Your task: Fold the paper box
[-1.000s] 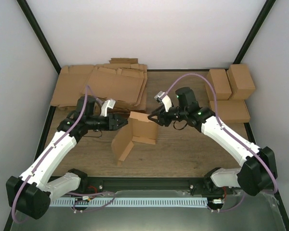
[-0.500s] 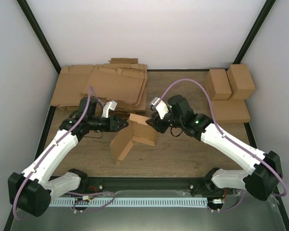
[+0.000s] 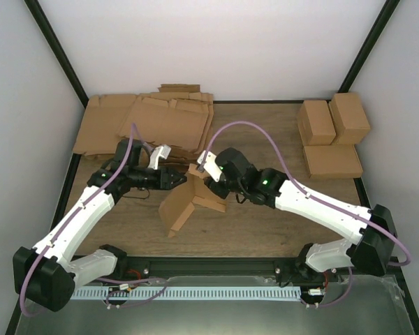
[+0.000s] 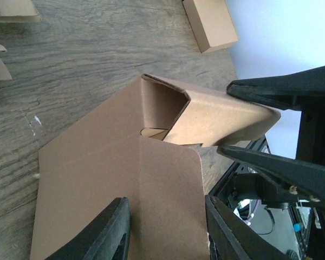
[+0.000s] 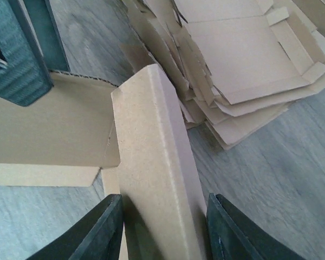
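Note:
The paper box (image 3: 190,201) stands half-folded mid-table, one long flap lying toward the front left and a wall raised at the back. My left gripper (image 3: 182,179) reaches in from the left. In the left wrist view its jaws (image 4: 168,230) stand apart over the broad flap (image 4: 114,179), which spreads past the left finger. My right gripper (image 3: 209,186) comes from the right. In its wrist view the jaws (image 5: 165,230) straddle the doubled-over wall (image 5: 151,151) without clamping it. The left wrist view shows both right fingertips, one on each side of that wall (image 4: 222,122).
A pile of flat cardboard sheets (image 3: 150,125) lies at the back left, just behind the box (image 5: 244,59). Three finished boxes (image 3: 332,136) sit at the back right, one showing in the left wrist view (image 4: 210,23). A metal rail (image 3: 216,269) lines the front edge.
The right arm has swung left, carrying its gripper from beside the box onto the raised wall. The left gripper has barely moved. The box stays in place.

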Available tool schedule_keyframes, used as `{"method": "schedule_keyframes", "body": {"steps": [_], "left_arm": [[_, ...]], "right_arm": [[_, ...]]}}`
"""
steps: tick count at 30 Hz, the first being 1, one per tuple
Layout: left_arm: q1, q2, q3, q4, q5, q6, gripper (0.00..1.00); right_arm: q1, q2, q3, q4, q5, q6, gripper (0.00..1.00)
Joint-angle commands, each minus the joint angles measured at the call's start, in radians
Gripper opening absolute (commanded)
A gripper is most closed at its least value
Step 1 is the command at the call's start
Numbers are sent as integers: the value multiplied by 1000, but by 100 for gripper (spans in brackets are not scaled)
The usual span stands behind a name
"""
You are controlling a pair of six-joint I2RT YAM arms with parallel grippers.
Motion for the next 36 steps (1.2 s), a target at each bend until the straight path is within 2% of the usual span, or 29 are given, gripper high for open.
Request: {"method": "schedule_keyframes", "body": {"steps": [1,8,16,18,23,29,36], "left_arm": [[-5,16,9,-13,-9,20,38],[-6,21,8,0,-6,16,38],[-5,24,7,16,-2,6,39],[-5,22,14,14,-4,5,44],[-5,-29,68,-14,-41,7,75],[-5,-121,202,-111,-212,87,84],[-6,-206,141,-123,-301,135,88]], "right_arm": [[52,51,39,-47,158,-29,44],[92,68,-6,-8,284,-26,42],[116,82,-77,40,415,-17,45],[116,80,-90,47,428,-5,45],[115,62,-120,70,430,21,45],[75,49,-112,59,359,75,45],[-47,77,-106,29,206,165,45]]}}
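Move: Both hands already grip the upper edges of the half-folded paper box, which hangs below them. Its middle is about 3 cm right of the left hand, 4 cm back and 9 cm down; from the right hand it is some 4 cm left, 5 cm back and 10 cm down. The cardboard stack's middle lies about 20 cm ahead of the left hand, 10 cm to its left and 19 cm below. The left hand holds nearly still at first, then opens its fingers wide, lets go of the big panel and lifts quickly away, about 10 cm up and a little left, while its fingers swing some 20 degrees towards forward and level. Meanwhile the right hand keeps its pinch on the folded side wall and carries the box forward, right and slightly down, about 5 cm in all, turning it clockwise. ##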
